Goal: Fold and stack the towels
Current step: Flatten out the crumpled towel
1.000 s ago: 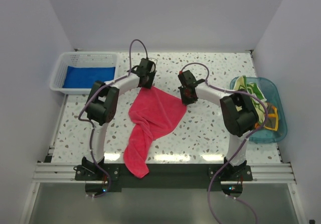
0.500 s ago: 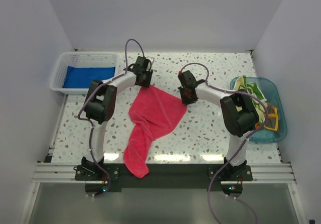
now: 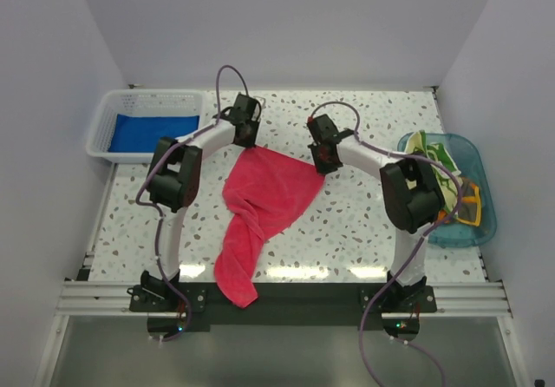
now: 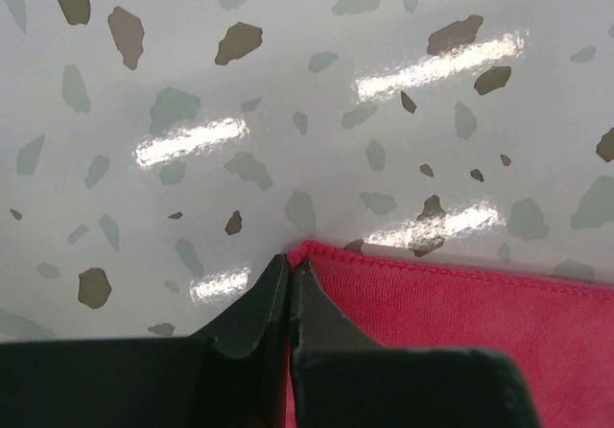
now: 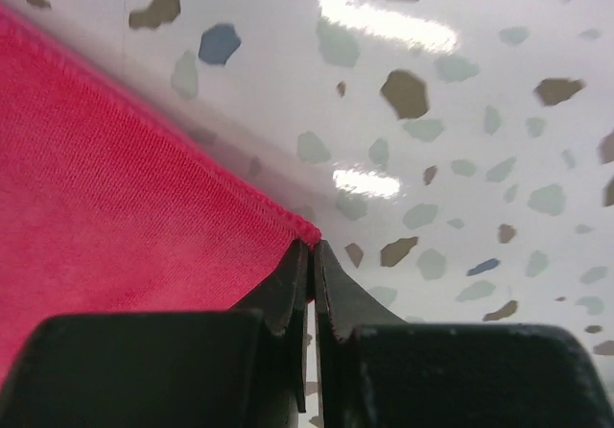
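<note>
A pink towel [image 3: 264, 196] lies crumpled across the middle of the table, its lower end hanging over the front edge. My left gripper [image 3: 248, 144] is shut on the towel's far left corner [image 4: 305, 251]. My right gripper [image 3: 321, 167] is shut on the far right corner [image 5: 305, 230]. Both corners stick out just past the closed black fingertips [image 4: 278, 284]. A blue towel [image 3: 156, 132] lies folded in the white basket. A green and yellow towel [image 3: 431, 156] and a dark one with orange trim [image 3: 466, 205] sit in the blue tub.
The white slotted basket [image 3: 108, 118] stands at the far left of the speckled table [image 3: 364, 231]. The clear blue tub [image 3: 477, 166] stands at the right edge. White walls close in the back and both sides.
My left gripper moved a little back and left and closed on the towel's corner. The right gripper shifted slightly back, stretching the far edge between them.
</note>
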### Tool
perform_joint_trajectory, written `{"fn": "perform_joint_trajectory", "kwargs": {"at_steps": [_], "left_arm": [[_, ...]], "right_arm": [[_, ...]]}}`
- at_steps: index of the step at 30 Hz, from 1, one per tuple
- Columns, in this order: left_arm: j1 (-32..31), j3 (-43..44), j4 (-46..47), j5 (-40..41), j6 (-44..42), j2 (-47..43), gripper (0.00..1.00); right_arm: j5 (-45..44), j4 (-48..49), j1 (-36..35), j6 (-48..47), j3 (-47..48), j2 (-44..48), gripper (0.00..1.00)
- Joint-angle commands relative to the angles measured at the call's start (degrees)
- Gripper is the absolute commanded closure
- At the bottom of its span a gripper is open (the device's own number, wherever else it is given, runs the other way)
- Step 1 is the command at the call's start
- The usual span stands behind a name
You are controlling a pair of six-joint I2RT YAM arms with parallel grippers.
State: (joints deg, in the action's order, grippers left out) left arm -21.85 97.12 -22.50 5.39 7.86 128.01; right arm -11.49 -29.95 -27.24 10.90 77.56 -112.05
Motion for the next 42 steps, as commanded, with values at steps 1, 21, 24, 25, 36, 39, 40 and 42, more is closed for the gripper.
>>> {"fn": "perform_joint_trajectory", "kwargs": {"at_steps": [1,21,24,25,36,39,40,42], "left_arm": [[1.7,2.2,-5.4,4.9,-1.9,-3.6,1.00],[-1.0,16.7,3.5,4.4,-3.3,-38.3,1.00],[-2.8,11.3,5.7,4.3,-5.0,-44.7,1.00],[-3.2,9.9,6.8,3.8,-5.3,-47.9,1.00],[-9.9,6.3,5.5,0.0,-5.1,-63.5,1.00],[-9.9,8.6,3.5,-1.0,-4.7,-65.0,1.00],[-9.8,9.1,3.1,-1.5,-4.5,-65.1,1.00],[-9.8,10.2,2.4,-1.4,-4.3,-64.7,1.00]], "right_arm": [[-5.3,-3.7,2.4,-3.1,9.4,1.2,1.00],[-7.6,-5.6,6.0,-20.5,45.5,19.1,1.00],[-7.2,-2.0,6.1,-22.1,38.7,27.1,1.00],[-7.0,-1.2,6.1,-22.6,36.0,29.0,1.00],[0.5,-1.9,6.0,-26.4,32.2,45.7,1.00],[1.6,-3.4,6.0,-27.1,34.2,47.6,1.00],[1.9,-3.7,6.0,-27.2,34.8,48.1,1.00],[1.8,-3.5,6.0,-27.7,35.3,48.3,1.00]]}}
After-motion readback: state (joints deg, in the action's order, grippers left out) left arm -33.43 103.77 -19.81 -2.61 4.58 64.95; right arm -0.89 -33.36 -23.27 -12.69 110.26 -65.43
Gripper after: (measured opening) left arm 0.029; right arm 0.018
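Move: Both hands already pinch the pink towel's far corners just above the table. The crumpled body's middle lies about 21 cm back and 3 cm right of the left hand, and about 10 cm back and 14 cm left of the right hand. From the left hand, the white bin sits some 27 cm left and 7 cm ahead; from the right hand, the blue bin is roughly 29 cm right and 5 cm back. Up fast, both hands lift the pink towel's pinched corners well over 50 cm off the table, the right swinging out forward first, then both drawing back towards the bases. They spread slightly, mostly the right going to its right, while the wrists tip up some 70 degrees until the fingers point roughly forward. Grips stay shut. ##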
